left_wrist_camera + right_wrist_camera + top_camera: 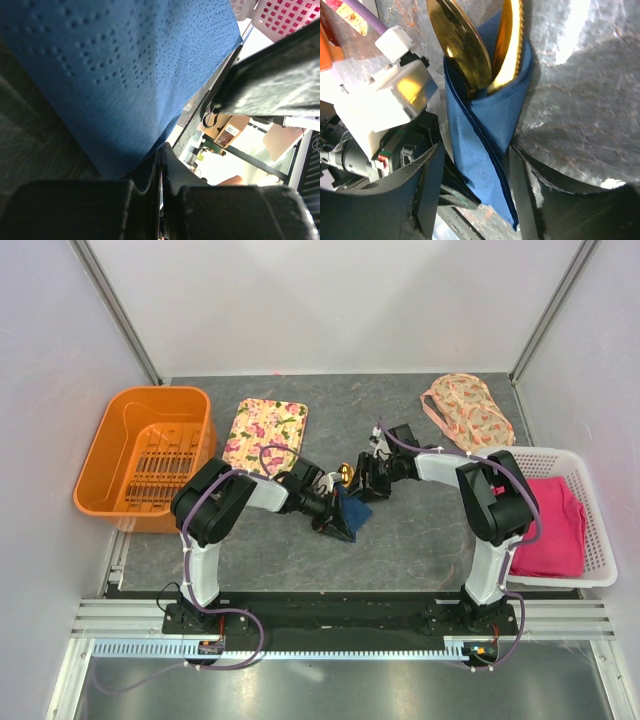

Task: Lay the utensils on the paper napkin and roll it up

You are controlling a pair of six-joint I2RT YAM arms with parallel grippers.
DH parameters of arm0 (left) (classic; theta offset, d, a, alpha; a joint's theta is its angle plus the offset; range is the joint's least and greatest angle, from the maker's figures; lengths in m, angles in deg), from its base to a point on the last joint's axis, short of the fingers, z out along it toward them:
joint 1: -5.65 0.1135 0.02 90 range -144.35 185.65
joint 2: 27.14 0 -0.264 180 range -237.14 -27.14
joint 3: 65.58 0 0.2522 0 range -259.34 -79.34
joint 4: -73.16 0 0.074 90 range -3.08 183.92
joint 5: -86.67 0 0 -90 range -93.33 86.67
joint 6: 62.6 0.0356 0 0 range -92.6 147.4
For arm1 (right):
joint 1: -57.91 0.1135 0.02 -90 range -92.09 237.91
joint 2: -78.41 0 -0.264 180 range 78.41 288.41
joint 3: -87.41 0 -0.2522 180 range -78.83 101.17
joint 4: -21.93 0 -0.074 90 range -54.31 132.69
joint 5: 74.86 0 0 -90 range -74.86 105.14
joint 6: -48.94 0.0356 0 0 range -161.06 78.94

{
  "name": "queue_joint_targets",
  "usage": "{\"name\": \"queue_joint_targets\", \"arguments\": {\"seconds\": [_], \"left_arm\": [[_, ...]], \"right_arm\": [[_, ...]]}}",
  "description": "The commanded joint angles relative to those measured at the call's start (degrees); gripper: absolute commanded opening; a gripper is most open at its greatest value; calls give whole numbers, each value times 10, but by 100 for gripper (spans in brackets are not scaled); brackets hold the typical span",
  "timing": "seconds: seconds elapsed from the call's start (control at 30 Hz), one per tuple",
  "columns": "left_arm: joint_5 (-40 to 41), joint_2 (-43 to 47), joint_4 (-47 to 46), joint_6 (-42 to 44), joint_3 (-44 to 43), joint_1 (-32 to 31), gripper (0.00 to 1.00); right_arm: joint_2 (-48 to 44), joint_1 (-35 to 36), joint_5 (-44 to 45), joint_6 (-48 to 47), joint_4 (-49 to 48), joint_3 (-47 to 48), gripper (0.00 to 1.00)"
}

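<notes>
The dark blue paper napkin (351, 511) (485, 145) is folded into a roll around the gold utensils (470, 50), whose spoon bowl and a second piece stick out of its top end. One gold tip (346, 475) shows in the top view. My left gripper (333, 516) (161, 150) is shut on the napkin's (115, 75) lower edge, pinching it between the pads. My right gripper (370, 483) (475, 187) is open, its fingers (427, 195) standing on either side of the roll, with a gap on the left side.
An orange basket (100, 465) stands at the far left, with a floral tray (265, 430) beside it. A floral cloth (468, 410) lies at the back right. A white basket (600, 540) holding a pink cloth (548, 525) sits at the right edge.
</notes>
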Motion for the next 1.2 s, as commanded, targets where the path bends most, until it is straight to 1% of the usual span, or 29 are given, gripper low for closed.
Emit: {"name": "queue_joint_targets", "arguments": {"seconds": [0.0, 0.03, 0.1, 0.13, 0.2, 0.3, 0.33, 0.4, 0.47, 0.57, 0.6, 0.67, 0.7, 0.77, 0.8, 0.83, 0.9, 0.93, 0.97, 1.0, 1.03, 1.07, 1.1, 1.13, 1.17], "left_arm": [[49, -29, 31, 6, 2, 0, 6], [50, -29, 31, 6, 2, -1, 6], [50, -29, 31, 6, 2, -1, 6], [50, -29, 31, 6, 3, 0, 6], [51, -27, 31, 7, 2, 0, 6], [51, -27, 28, 7, 3, 0, 6], [51, -26, 29, 7, 3, 0, 6], [56, -18, 23, 7, 4, 1, 6], [58, -8, 14, 6, 8, 5, 7], [51, 21, -14, 6, 9, 15, 20], [50, 35, -18, 9, 7, 18, 29], [49, 79, -21, 27, 2, 25, 35], [50, 95, -19, 35, -1, 27, 39], [55, 138, 1, 63, -7, 32, 44], [56, 151, 15, 84, -13, 34, 46], [59, 175, 35, 93, -15, 36, 47], [69, 197, 56, 111, -20, 51, 51], [74, 206, 60, 132, -22, 65, 56], [85, 223, 93, 143, -24, 74, 64], [90, 231, 102, 157, -26, 84, 70], [94, 238, 107, 165, -27, 104, 72], [102, 252, 117, 175, -29, 113, 81], [110, 259, 125, 198, -31, 121, 83], [116, 266, 130, 208, -34, 135, 94], [129, 278, 143, 219, -36, 142, 95]], "right_arm": [[61, 16, 137, -36, 28, -19, 61], [64, 17, 139, -35, 26, -19, 61], [71, 16, 146, -32, 27, -20, 56], [73, 17, 148, -31, 28, -21, 51], [76, 16, 155, -31, 31, -24, 43], [77, 16, 150, -33, 32, -23, 25], [77, 16, 147, -33, 32, -22, 13], [81, 13, 131, -35, 32, -17, 0], [82, 9, 113, -38, 23, -16, 0], [75, -6, 63, -31, -19, -27, 0], [71, -8, 60, -30, -27, -26, 0], [62, -16, 47, -30, -46, -22, 0], [59, -19, 42, -30, -56, -21, 0], [58, -26, 24, -23, -69, -15, 0], [58, -28, 16, -18, -81, -15, 0], [56, -32, 5, -16, -88, -14, 0], [54, -32, -5, -10, -108, -14, 0], [49, -32, -13, -9, -115, -15, 0], [47, -32, -18, -3, -124, -17, 0], [43, -32, -22, 0, -133, -19, 0], [36, -32, -27, 4, -155, -23, 0], [33, -33, -35, 11, -173, -25, 0], [30, -32, -39, 13, -181, -27, 0], [24, -32, -41, 15, -187, -30, 0], [22, -32, -45, 17, -201, -32, 0]]}}
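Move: The right hand hovers, fingers spread, over the upper part of the rolled napkin; the roll's middle lies about 3 cm back, 1 cm left and 2 cm below it. From this hand, the gold spoon's bowl is some 6 cm ahead and 3 cm left, with the other gold utensil about 6 cm ahead and 1 cm left. The left hand still has the napkin's near tail, with the roll's middle about 7 cm straight ahead, at fingertip height. The right fingers close to a pinch on the blue wrap just below the utensils as the hand sinks about 1.5 cm, then keep hold while easing forward a couple of centimetres. The left hand waits shut on the near tail until that pinch is made, then opens wide and lifts quickly away, some 12 cm up, 7 forward and a little left, its wrist turning about 30 degrees so the fingertips swing forward. ##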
